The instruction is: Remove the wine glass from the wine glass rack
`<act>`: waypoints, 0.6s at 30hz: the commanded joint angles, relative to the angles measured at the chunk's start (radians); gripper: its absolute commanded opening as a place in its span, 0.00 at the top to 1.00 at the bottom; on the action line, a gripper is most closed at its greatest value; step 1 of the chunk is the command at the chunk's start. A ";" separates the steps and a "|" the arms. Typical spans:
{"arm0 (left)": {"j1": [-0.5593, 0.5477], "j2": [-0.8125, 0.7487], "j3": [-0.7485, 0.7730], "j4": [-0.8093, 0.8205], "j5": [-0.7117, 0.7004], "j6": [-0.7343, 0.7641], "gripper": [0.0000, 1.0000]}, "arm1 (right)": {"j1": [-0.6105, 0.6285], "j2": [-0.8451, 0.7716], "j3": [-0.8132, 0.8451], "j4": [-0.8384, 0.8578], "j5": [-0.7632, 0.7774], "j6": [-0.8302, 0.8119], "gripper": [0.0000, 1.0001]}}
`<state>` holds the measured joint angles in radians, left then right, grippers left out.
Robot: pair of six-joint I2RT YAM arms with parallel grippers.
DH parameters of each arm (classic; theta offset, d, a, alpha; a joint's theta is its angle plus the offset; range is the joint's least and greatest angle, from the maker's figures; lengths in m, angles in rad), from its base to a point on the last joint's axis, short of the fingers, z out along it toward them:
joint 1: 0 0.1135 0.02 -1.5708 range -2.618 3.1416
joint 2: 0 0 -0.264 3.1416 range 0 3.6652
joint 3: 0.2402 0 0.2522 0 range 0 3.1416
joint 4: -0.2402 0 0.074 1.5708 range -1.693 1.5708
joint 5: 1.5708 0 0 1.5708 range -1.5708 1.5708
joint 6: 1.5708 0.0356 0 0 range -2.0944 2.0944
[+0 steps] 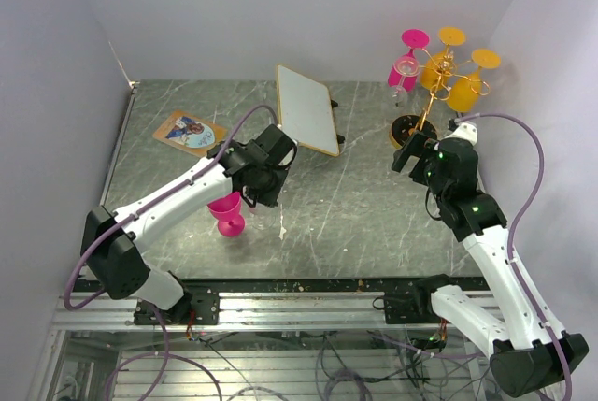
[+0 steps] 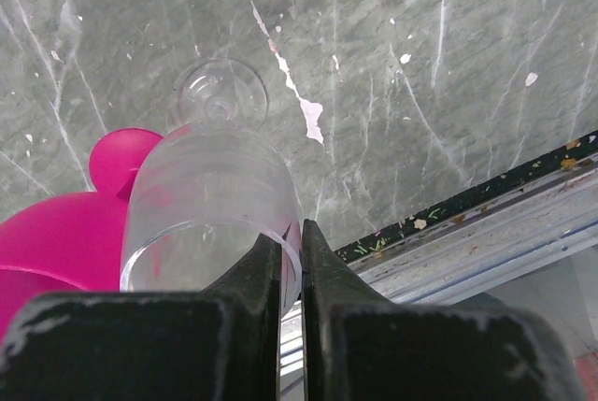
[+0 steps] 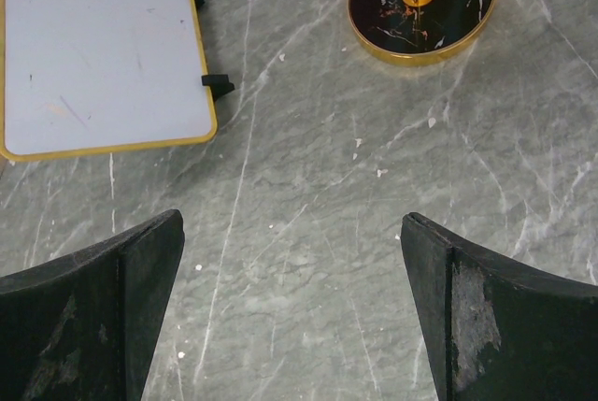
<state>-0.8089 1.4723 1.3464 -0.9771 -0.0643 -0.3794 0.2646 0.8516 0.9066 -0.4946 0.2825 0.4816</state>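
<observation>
My left gripper [image 2: 291,228] is shut on the rim of a clear wine glass [image 2: 210,186], one finger inside the bowl and one outside. The glass's foot [image 2: 220,91] rests on or just above the table. A pink wine glass [image 2: 65,233] stands right beside it, upright [image 1: 227,212] in the top view. The wine glass rack [image 1: 432,93] stands at the back right, with pink [image 1: 411,50] and orange glasses [image 1: 464,91] hanging from its arms. My right gripper [image 3: 291,233] is open and holds nothing, hovering near the rack's round dark base [image 3: 422,8].
A white board with a gold frame [image 1: 306,108] lies at the back middle of the table. A printed card [image 1: 190,130] lies at the back left. The table's front rail [image 2: 486,223] runs close to the left gripper. Walls close in the left, back and right sides.
</observation>
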 commanded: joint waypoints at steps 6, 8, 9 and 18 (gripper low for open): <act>-0.006 -0.011 -0.020 0.009 -0.002 0.006 0.80 | -0.003 -0.017 -0.005 0.010 0.000 -0.004 0.00; -0.006 -0.011 -0.009 0.002 -0.012 0.009 0.74 | -0.002 -0.017 -0.001 0.005 0.003 -0.003 0.00; -0.005 -0.014 0.000 -0.003 -0.019 0.012 0.71 | -0.003 -0.017 0.002 0.002 0.004 -0.004 0.00; -0.004 -0.108 0.185 0.048 -0.120 0.071 0.38 | -0.004 -0.009 0.027 -0.033 0.008 -0.014 0.00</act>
<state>-0.8089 1.4483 1.4010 -0.9779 -0.1139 -0.3550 0.2646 0.8486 0.9085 -0.5018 0.2798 0.4808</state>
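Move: The clear wine glass already stands upright, still pinched by its rim in my left hand: its middle is about 4 cm left of the fingers, 1 cm ahead and some 8 cm below. The pink wine glass stands about 7 cm to the left of it and level with the fingers fore and aft. The white board is roughly 22 cm ahead and 9 cm right. From my right hand the clear glass lies some 35 cm left, 8 cm back, 16 cm down. I let go of the clear glass's rim with my left hand: it stays almost in place over the glass while its fingers spread from nearly shut to about half open. Then it lifts off, quickening, up about 2.5 cm and a little forward, away from the glass, the fingers still opening and tipping outward about 5 degrees. ##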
